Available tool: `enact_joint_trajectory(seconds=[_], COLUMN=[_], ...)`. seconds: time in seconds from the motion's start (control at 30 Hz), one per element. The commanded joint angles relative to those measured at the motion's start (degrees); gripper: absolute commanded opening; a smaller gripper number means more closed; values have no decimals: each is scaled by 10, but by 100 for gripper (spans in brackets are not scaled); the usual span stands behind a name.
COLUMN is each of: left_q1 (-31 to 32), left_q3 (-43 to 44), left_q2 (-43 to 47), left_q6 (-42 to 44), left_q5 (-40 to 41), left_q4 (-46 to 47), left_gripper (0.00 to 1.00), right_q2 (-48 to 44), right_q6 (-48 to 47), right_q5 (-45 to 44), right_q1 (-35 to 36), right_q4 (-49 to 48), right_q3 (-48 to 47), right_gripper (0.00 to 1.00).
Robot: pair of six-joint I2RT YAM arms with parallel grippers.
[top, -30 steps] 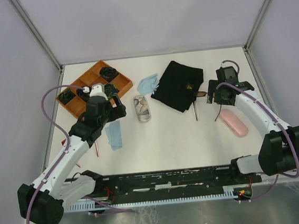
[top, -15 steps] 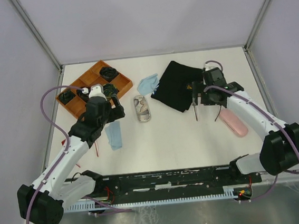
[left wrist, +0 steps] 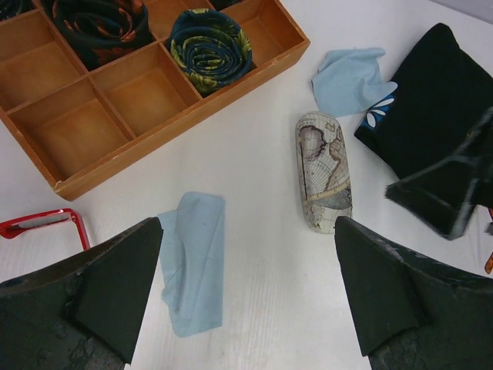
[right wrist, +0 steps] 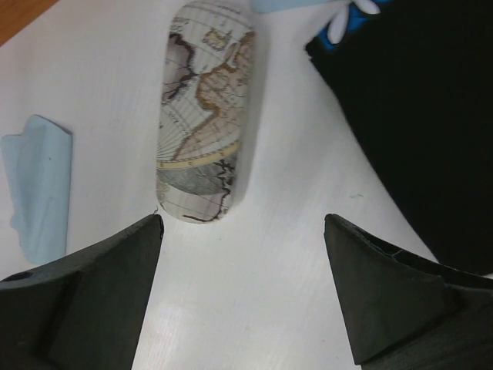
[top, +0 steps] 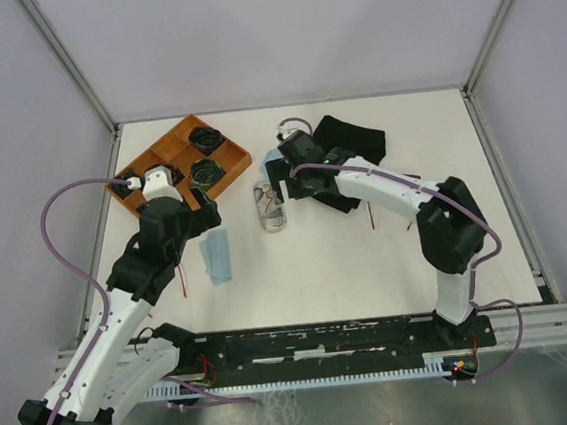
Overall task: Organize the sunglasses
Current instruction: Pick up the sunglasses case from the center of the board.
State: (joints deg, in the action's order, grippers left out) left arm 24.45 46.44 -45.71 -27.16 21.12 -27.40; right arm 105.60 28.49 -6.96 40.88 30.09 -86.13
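Observation:
Only a corner of the red sunglasses (left wrist: 43, 223) shows, at the left edge of the left wrist view beside my left finger; my left arm covers most of them in the top view. Of the brown sunglasses, one thin dark arm (top: 371, 218) pokes out from under my right forearm. My left gripper (left wrist: 248, 223) hangs open above bare table, with a light blue cloth (left wrist: 192, 262) by its left finger. My right gripper (right wrist: 243, 223) is open too, just short of the near end of the map-patterned glasses case (right wrist: 202, 116), holding nothing.
A wooden divided tray (top: 178, 142) with rolled ties sits at the back left. A black pouch (top: 352, 138) lies behind my right arm, and a second blue cloth (left wrist: 350, 77) lies beside it. My right arm stretches across the table's middle.
My right arm has swung from the table's right side leftwards, over the black pouch, to the map-patterned case. My left arm has drawn back a little towards the tray. Both grippers stay open.

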Motion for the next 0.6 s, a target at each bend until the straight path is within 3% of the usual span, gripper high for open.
enact_joint_trajectory(seconds=[0.0, 0.23, 0.57], left_q1=[-2, -2, -2], left_q3=[-4, -6, -6], left_q2=[12, 25, 27], left_q6=[22, 23, 25], left_q5=[31, 38, 30], left_q4=[-9, -7, -6], left_gripper=[100, 100, 100], right_q2=[68, 150, 194], right_q6=[16, 20, -15], right_q5=[-10, -35, -50], right_q1=[36, 63, 59], right_q4=[-17, -5, 8], right_q3=[-74, -150, -188], right_gripper=[94, 94, 93])
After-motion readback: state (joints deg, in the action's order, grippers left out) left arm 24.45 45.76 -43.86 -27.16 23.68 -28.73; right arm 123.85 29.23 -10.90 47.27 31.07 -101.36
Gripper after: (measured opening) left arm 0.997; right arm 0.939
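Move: The sunglasses case lies about 8 cm to the left of my right hand, some 4 cm farther out and around 10 cm below it. The black cloth is roughly 15 cm ahead of that hand and 11 cm to its right; the crumpled blue cloth is about 18 cm ahead and 4 cm to its left. From my left hand, the case is some 13 cm ahead, 12 cm to the right and 19 cm down. I sweep my right hand about 7 cm left and sink it nearly 6 cm on the way, coming in over the near part of the sunglasses case. The leftward travel fades out first, then I only ease slightly forward and a touch lower. My fingers stay wide open, aimed steeply down and forward, and stop short of the case. ##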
